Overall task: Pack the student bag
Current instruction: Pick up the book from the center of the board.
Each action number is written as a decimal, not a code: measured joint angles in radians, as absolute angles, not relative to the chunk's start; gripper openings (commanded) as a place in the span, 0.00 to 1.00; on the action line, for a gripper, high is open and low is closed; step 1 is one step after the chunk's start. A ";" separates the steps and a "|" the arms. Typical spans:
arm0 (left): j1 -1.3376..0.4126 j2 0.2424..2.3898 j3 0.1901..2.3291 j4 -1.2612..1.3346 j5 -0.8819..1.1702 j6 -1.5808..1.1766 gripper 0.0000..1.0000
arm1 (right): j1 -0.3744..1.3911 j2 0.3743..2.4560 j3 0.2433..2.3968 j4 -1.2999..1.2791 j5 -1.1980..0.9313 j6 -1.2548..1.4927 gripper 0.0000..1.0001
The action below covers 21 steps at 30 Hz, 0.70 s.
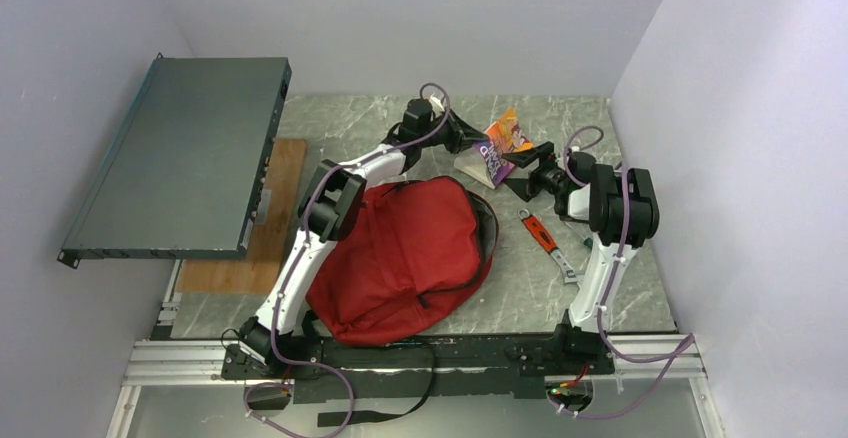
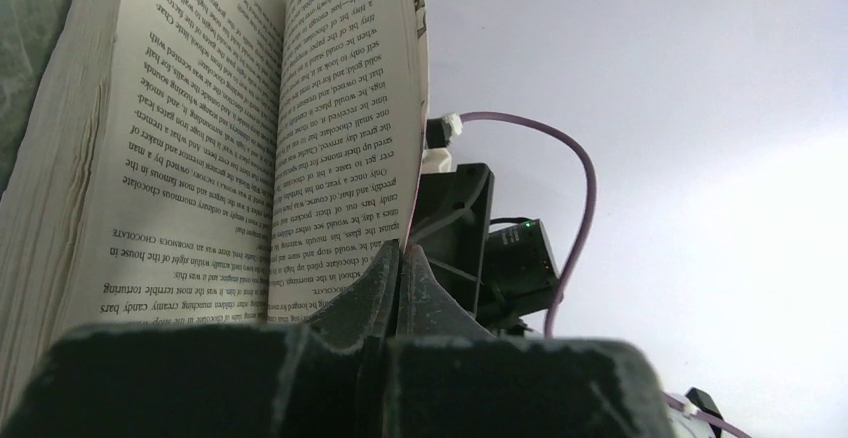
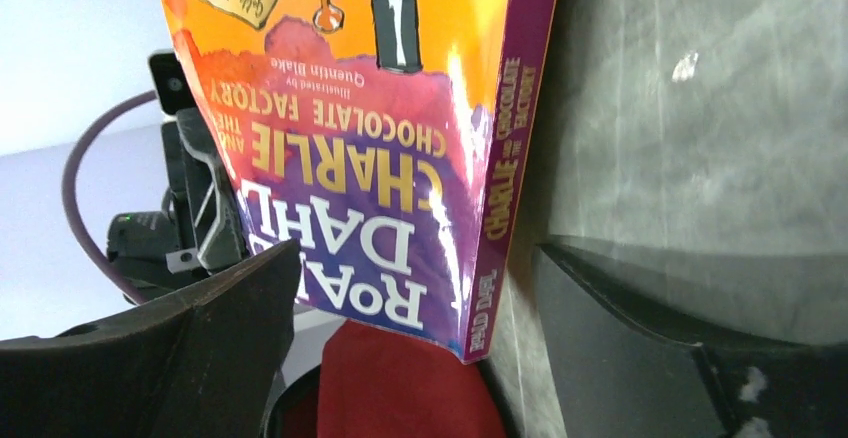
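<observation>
The red student bag [image 1: 405, 258] lies on the grey table between the arms, its open mouth toward the far right; its red fabric also shows in the right wrist view [image 3: 400, 388]. A paperback book [image 1: 497, 148] with an orange and purple cover stands half open just beyond the bag. My left gripper [image 1: 468, 145] is shut on the book's front cover and first leaves [image 2: 345, 138]; its fingertips [image 2: 385, 268] pinch the lower edge. My right gripper [image 1: 525, 163] is open, its jaws on either side of the book's cover and spine [image 3: 380, 158], not touching it.
A flat grey-green metal case [image 1: 180, 153] sits raised at the left over a wooden board [image 1: 270, 228]. An orange-handled tool [image 1: 540, 233] lies on the table right of the bag. Walls close in the back and both sides.
</observation>
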<state>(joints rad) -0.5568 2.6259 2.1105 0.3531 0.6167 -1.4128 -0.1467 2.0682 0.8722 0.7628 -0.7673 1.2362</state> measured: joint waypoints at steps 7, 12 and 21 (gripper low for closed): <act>-0.554 2.608 2.049 0.400 0.622 -1.445 0.00 | -0.141 2.193 0.876 1.034 -0.764 1.403 0.46; -0.540 2.525 1.945 0.377 0.605 -1.413 0.22 | -0.141 2.222 0.871 1.097 -0.762 1.450 0.09; -0.515 2.374 1.918 0.080 0.612 -1.158 1.00 | -0.141 2.173 0.896 1.082 -0.768 1.466 0.00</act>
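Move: The right hand's open fingers straddle the lower end of the book's spine; the book's middle lies about 5 cm ahead of that hand and 6 cm to its left, roughly level with it. The wrench is some 19 cm back and 6 cm to its right, 3 cm lower, and the red bag about 24 cm back and 28 cm left, at about the same height. The left hand still pinches the raised free edge, the book's middle about 1 cm back, 2 cm right and 4 cm below. The right hand eases about 2 cm forward with its fingers closing from wide open until they pinch the book's spine from both sides, dipping slightly as it does so, and then rises about 3 cm from that low point with its grip kept. The left hand keeps its pinch on the raised edge while it starts to the left, then, once the right has nearly closed, opens wide and lets go, backing off about 5 cm to the left, a little back and up towards the end, with a roll of some 10 degrees. ##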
